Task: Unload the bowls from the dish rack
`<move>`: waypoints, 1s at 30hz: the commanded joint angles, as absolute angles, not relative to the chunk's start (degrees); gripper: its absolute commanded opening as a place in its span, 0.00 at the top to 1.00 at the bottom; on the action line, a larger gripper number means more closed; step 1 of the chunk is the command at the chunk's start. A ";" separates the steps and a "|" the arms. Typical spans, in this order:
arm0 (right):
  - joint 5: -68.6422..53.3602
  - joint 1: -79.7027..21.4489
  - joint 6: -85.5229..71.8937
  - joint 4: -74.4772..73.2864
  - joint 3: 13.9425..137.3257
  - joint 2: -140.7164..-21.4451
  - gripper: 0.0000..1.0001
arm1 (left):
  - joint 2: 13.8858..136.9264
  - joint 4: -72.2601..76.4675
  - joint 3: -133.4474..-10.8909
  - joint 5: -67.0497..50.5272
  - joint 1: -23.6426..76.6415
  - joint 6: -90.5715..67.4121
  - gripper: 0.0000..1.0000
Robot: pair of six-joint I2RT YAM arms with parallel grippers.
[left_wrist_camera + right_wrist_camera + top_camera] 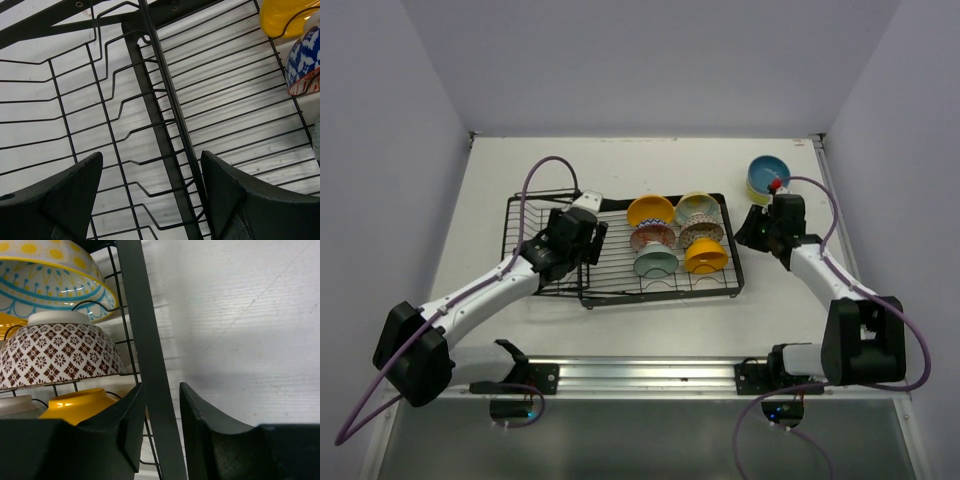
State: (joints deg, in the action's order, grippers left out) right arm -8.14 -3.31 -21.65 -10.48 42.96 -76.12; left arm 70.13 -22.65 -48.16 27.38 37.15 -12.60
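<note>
The black wire dish rack (pixel 542 212) lies mid-table. Several bowls sit upside down in its right section: orange-yellow (pixel 650 210), light blue patterned (pixel 697 207), red-brown patterned (pixel 653 236), pale teal (pixel 656 263). My left gripper (pixel 588 232) hovers open over the bar (pixel 165 125) joining the rack's two sections, one finger on each side of it and nothing gripped. My right gripper (pixel 757 228) is closing on the rack's right edge bar (pixel 140 315), next to a red-brown patterned bowl (pixel 55 357) and a yellow bowl (pixel 80 405).
A blue bowl (pixel 769 166) rests in a yellow-green one (pixel 757 191) on the table at the back right, just beyond my right gripper. White walls close in the table on the left, back and right. A blue patterned bowl (pixel 305 62) shows at the left wrist view's edge.
</note>
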 commanded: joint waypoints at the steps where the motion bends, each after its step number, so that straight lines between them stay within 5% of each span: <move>1: -11.69 -3.87 -22.06 -9.05 40.87 -76.29 0.63 | 71.01 -23.82 -50.98 29.79 37.00 -14.76 0.19; 8: -11.60 -4.04 -22.06 -8.70 40.78 -74.80 0.65 | 74.17 -24.69 -52.55 32.78 36.83 -15.99 0.41; 17: -13.01 -4.57 -22.50 -7.39 41.66 -78.13 0.82 | 81.47 -27.86 -58.18 33.49 32.88 -17.05 0.45; 30: -10.90 -13.44 -26.62 -5.98 50.88 -87.35 0.85 | 89.38 -30.15 -71.98 38.22 26.20 -15.56 0.44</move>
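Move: The left hand straddles the dish rack's middle bar, about 2 cm to its right and 2 cm below the hand point; the red bowl with the blue rim stands some 15 cm right and 3 cm ahead. The right hand has the rack's right end bar between its fingers, about 2 cm below. From it the brown patterned bowl is roughly 10 cm left and 2 cm ahead, the near orange bowl 8 cm left and 5 cm back. Closing further, both hands drag the rack, left hand about 7 cm forward-left, right hand 6 cm left. ##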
